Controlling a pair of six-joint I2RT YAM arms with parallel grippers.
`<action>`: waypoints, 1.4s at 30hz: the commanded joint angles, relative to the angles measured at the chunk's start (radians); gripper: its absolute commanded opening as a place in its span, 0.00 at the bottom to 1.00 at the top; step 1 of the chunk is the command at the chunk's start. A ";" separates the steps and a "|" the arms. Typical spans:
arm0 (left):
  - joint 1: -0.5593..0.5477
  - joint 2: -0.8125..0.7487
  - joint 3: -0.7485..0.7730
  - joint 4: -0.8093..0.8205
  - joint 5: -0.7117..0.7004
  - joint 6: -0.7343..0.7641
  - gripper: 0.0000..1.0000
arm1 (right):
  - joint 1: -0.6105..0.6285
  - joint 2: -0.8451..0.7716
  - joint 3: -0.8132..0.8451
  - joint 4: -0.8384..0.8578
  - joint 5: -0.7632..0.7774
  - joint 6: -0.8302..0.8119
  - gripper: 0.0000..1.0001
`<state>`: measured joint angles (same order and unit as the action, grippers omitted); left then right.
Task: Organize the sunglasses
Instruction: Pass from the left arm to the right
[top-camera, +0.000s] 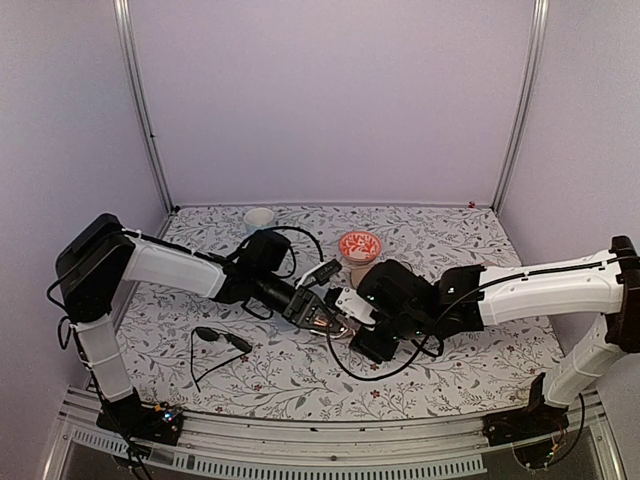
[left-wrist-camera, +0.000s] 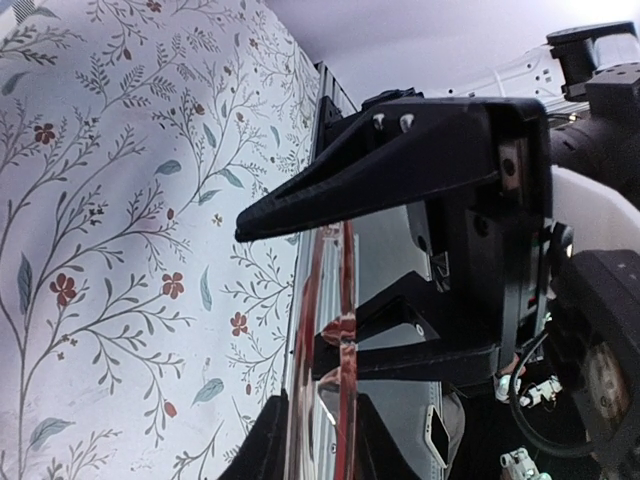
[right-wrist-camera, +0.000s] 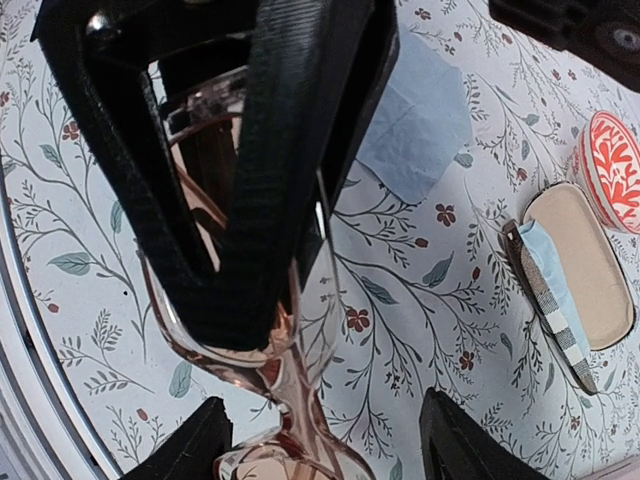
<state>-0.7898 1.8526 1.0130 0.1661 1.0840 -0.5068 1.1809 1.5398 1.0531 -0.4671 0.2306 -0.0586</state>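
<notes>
The pinkish see-through sunglasses (top-camera: 330, 325) hang above the table's middle, between the two arms. My left gripper (left-wrist-camera: 325, 440) is shut on their thin frame (left-wrist-camera: 322, 380), a finger on each side. My right gripper (right-wrist-camera: 325, 445) meets them from the other side. Its fingertips (right-wrist-camera: 185, 450) stand wide apart around the frame's bridge (right-wrist-camera: 295, 400) without pinching it. The left gripper's black fingers (right-wrist-camera: 270, 150) fill the top of the right wrist view. The black sunglasses (top-camera: 222, 341) lie on the table to the left, arms unfolded, away from both grippers.
A red patterned bowl (top-camera: 360, 245) and an oblong case (right-wrist-camera: 580, 265), open with a beige inside, sit just behind the grippers. A light blue cloth (right-wrist-camera: 415, 110) lies flat nearby. A white cup (top-camera: 259, 217) stands at the back. Metal posts (top-camera: 140, 100) frame the walls.
</notes>
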 joint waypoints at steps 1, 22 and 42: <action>0.009 0.017 0.027 0.007 0.019 -0.004 0.18 | 0.010 0.036 0.047 -0.029 0.036 -0.025 0.64; 0.008 0.063 0.044 -0.021 0.005 0.004 0.18 | 0.019 0.064 0.081 -0.060 0.075 -0.039 0.57; 0.008 0.085 0.047 -0.026 0.005 0.013 0.21 | 0.020 0.086 0.076 -0.068 0.098 -0.037 0.34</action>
<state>-0.7879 1.9186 1.0466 0.1455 1.0744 -0.5030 1.1988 1.6199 1.1080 -0.5262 0.2810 -0.1009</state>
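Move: The sunglasses are still in my left hand. Their free lens lies about 7 cm to the right of that hand, a centimetre back and about 1 cm lower. It is already between my open right fingers, some 1 cm left of their midpoint. From my right hand, the open case is about 16 cm ahead and 8 cm right, the blue cloth 10 cm ahead and 12 cm left, and the red bowl 27 cm ahead and 4 cm right, all about 10 cm lower. My right fingers narrow around the free lens, ease open a little, then close again to about half open, coming up against its edges, while that hand sinks some 1.5 cm and rolls slightly, its left side dipping about 5 degrees. My left hand keeps its pinch on the other lens and lowers the sunglasses about 2 cm between the right fingers. ##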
